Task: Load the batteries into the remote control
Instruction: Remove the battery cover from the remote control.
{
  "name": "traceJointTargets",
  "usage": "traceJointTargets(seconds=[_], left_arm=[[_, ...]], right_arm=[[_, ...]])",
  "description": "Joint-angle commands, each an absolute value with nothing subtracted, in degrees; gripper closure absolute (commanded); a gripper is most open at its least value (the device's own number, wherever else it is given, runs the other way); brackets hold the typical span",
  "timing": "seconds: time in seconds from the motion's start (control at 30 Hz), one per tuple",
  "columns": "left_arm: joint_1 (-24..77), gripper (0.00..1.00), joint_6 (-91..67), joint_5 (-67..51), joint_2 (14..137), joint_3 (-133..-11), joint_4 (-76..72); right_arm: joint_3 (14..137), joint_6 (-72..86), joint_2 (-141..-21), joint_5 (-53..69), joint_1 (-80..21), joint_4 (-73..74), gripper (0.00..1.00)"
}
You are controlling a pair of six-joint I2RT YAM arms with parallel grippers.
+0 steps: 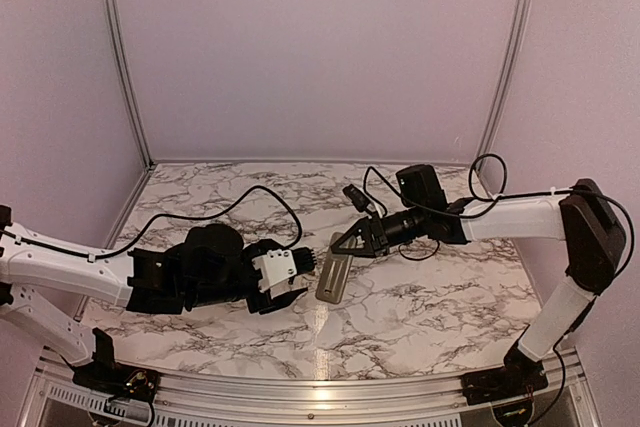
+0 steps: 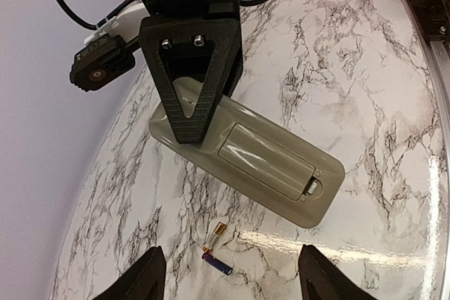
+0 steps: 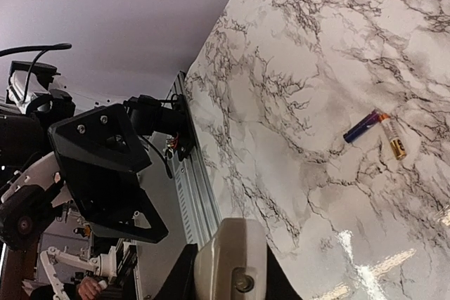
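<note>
The remote control (image 2: 271, 166) hangs grey-tan back up, its battery lid in place, slanting down toward the marble table (image 2: 365, 68). My right gripper (image 1: 345, 244) is shut on the remote's far end (image 3: 235, 258); one of its black fingers (image 2: 193, 68) lies across the back. Two batteries, one gold (image 2: 216, 235) and one blue (image 2: 217, 263), lie touching in a V on the marble, also in the right wrist view (image 3: 363, 126). My left gripper (image 2: 228, 282) hovers open well above the table with nothing between its fingertips (image 2: 144, 280). In the top view the left gripper (image 1: 308, 265) faces the remote (image 1: 333, 279).
A black cable (image 1: 250, 197) loops over the table behind the left arm. An aluminium rail (image 1: 300, 387) runs along the near edge. Lilac walls close in the back and both sides.
</note>
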State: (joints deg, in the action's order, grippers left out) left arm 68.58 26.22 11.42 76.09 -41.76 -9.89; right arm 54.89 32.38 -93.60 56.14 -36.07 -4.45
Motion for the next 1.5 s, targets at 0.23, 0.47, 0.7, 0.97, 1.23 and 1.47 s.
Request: traceJointTargets(seconds=[0.23, 0.47, 0.7, 0.97, 1.23, 1.47], left_arm=[[70.5, 0.47, 34.5, 11.7, 82.3, -48.4, -6.3], [71.4, 0.49, 36.0, 8.1, 85.2, -51.3, -3.0], [72.1, 0.52, 37.6, 7.7, 87.7, -53.2, -1.8], [72.4, 0.53, 38.6, 9.2, 90.5, -54.6, -1.3], [72.4, 0.54, 39.5, 11.5, 92.0, -55.3, -0.8], [72.4, 0.58, 40.6, 15.0, 92.6, -55.2, -1.2]], right_arm=[[52.2, 37.8, -95.4, 58.8, -35.7, -8.9, 1.0], [52.1, 39.6, -96.7, 59.0, -35.7, -10.0, 1.0], [52.2, 40.5, -97.4, 59.8, -35.7, -10.5, 1.0], [52.2, 41.1, -97.8, 60.5, -36.1, -11.2, 1.0], [52.3, 41.1, -97.9, 61.1, -36.8, -11.5, 1.0], [52.8, 41.2, -98.2, 62.1, -37.8, -11.6, 1.0]])
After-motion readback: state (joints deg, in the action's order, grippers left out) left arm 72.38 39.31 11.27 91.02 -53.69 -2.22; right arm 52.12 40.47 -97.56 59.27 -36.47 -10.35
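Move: The latch end of the battery cover on the remote control, which the right fingers already hold by its far end, lies about 7 cm to the left hand's right, level with it fore and aft, some 3 cm lower. The batteries lie on the table roughly 17 cm ahead of that hand, 3 cm to its right and 18 cm down. From the right hand, the cover latch is about 6 cm back, 2 cm left and 3 cm below. The cover latch is closed in on by the left fingers, going right about 5 cm and down some 4 cm while they narrow from wide to under half open and tip further down, the wrist turning about 20 degrees. The right hand keeps its grip on the remote, lowers it 2–3 cm and tilts its latch end up by some 10 degrees, then holds it there. ##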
